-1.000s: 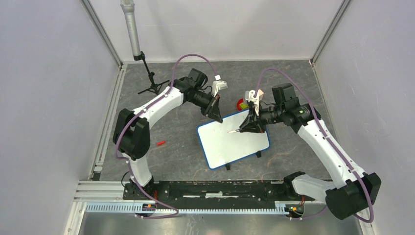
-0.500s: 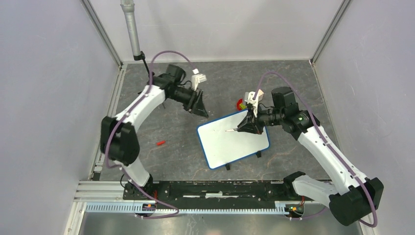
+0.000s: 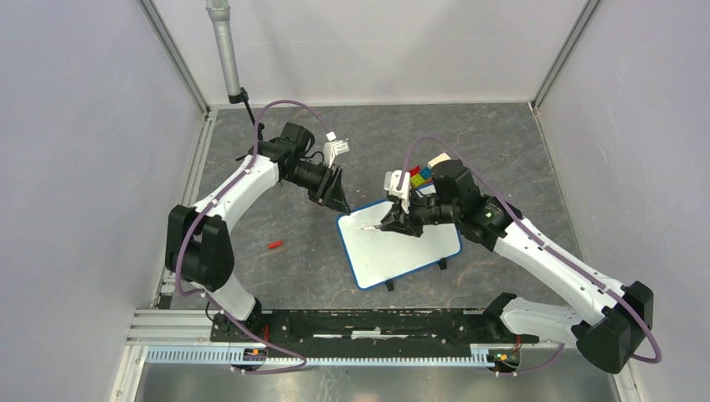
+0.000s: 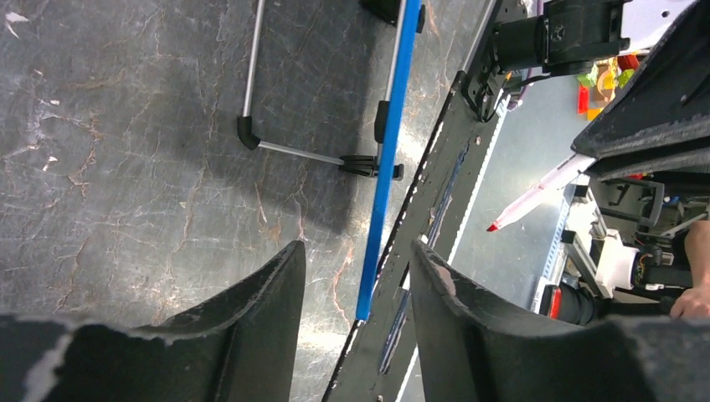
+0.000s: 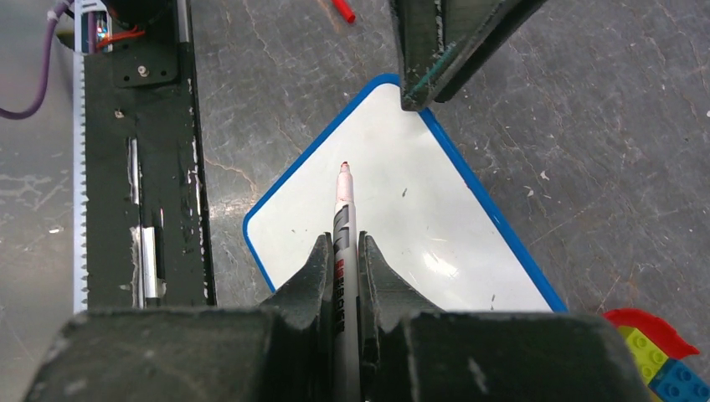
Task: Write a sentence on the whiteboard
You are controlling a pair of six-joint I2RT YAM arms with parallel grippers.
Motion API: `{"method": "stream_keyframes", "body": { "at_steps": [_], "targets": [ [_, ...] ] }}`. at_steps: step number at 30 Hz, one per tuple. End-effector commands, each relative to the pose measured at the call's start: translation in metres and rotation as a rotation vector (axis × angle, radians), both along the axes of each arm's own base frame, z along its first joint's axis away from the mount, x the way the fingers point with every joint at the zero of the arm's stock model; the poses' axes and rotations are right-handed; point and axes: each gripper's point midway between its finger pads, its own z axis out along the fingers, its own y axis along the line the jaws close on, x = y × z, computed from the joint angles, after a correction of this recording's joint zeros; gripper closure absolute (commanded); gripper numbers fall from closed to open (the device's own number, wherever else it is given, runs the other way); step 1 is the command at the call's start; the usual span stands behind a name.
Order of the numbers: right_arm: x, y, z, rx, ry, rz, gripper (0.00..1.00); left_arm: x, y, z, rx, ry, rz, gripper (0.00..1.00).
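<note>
The whiteboard (image 3: 402,251) stands on thin wire legs mid-table, with a blue rim and a blank white face (image 5: 419,226). No sentence is in view on it. My right gripper (image 3: 392,224) is shut on a white marker (image 5: 344,219). The marker's red tip (image 3: 365,228) points over the board's far-left part; I cannot tell if it touches. My left gripper (image 3: 341,202) hangs open and empty just beyond the board's far-left corner. The left wrist view has the rim (image 4: 386,151) edge-on, running between the left gripper's (image 4: 356,251) fingers.
A red marker cap (image 3: 274,245) lies on the grey floor left of the board. Coloured toy bricks (image 3: 419,175) sit behind the right gripper. A microphone stand (image 3: 249,126) occupies the back left. The black base rail (image 3: 360,322) runs along the near edge.
The left gripper opened and drew back to the left. The right arm carried the marker leftward across the board.
</note>
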Motion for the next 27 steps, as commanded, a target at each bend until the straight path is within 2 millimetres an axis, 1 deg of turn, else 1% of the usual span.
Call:
{"method": "stream_keyframes", "body": {
  "at_steps": [1, 5, 7, 14, 23, 27],
  "targets": [
    [0.011, 0.009, 0.003, -0.029, -0.093, -0.030, 1.00, -0.001, -0.003, 0.003, -0.043, -0.027, -0.045, 0.49],
    [0.016, 0.016, 0.002, -0.040, -0.127, -0.054, 1.00, -0.002, -0.004, 0.003, -0.051, -0.022, -0.048, 0.63],
    [0.017, 0.021, 0.002, -0.040, -0.133, -0.054, 1.00, -0.002, -0.004, 0.002, -0.051, -0.017, -0.049, 0.68],
    [0.019, 0.029, 0.001, -0.043, -0.135, -0.058, 1.00, -0.003, -0.005, 0.002, -0.056, -0.014, -0.054, 0.74],
    [0.022, 0.038, 0.004, -0.035, -0.133, -0.055, 1.00, -0.006, -0.004, -0.002, -0.060, -0.010, -0.065, 0.69],
    [0.025, 0.040, 0.004, -0.040, -0.137, -0.065, 1.00, -0.006, -0.005, -0.002, -0.060, -0.015, -0.068, 0.78]
  ]
}}
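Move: The marker in my right fingers is meant for the whiteboard's upper left part, about 8 cm to the left of that hand, 2 cm ahead and 6 cm lower; the board's upper left corner is some 3 cm left of that spot and 1 cm farther out. The coloured blocks lie about 19 cm ahead and 11 cm right of my right hand, on the table. My left hand already straddles that corner, within about 1 cm; the red cap lies some 18 cm to its left and 4 cm back. My left hand stays practically in place and closes its half-open fingers on the board's blue-edged upper left corner, pinching it. Keeping hold of the marker, I bring my right hand left and down, about 3 cm each way, and a little forward, quickly at first and then easing, so the tip nears the writing face just below that corner. ##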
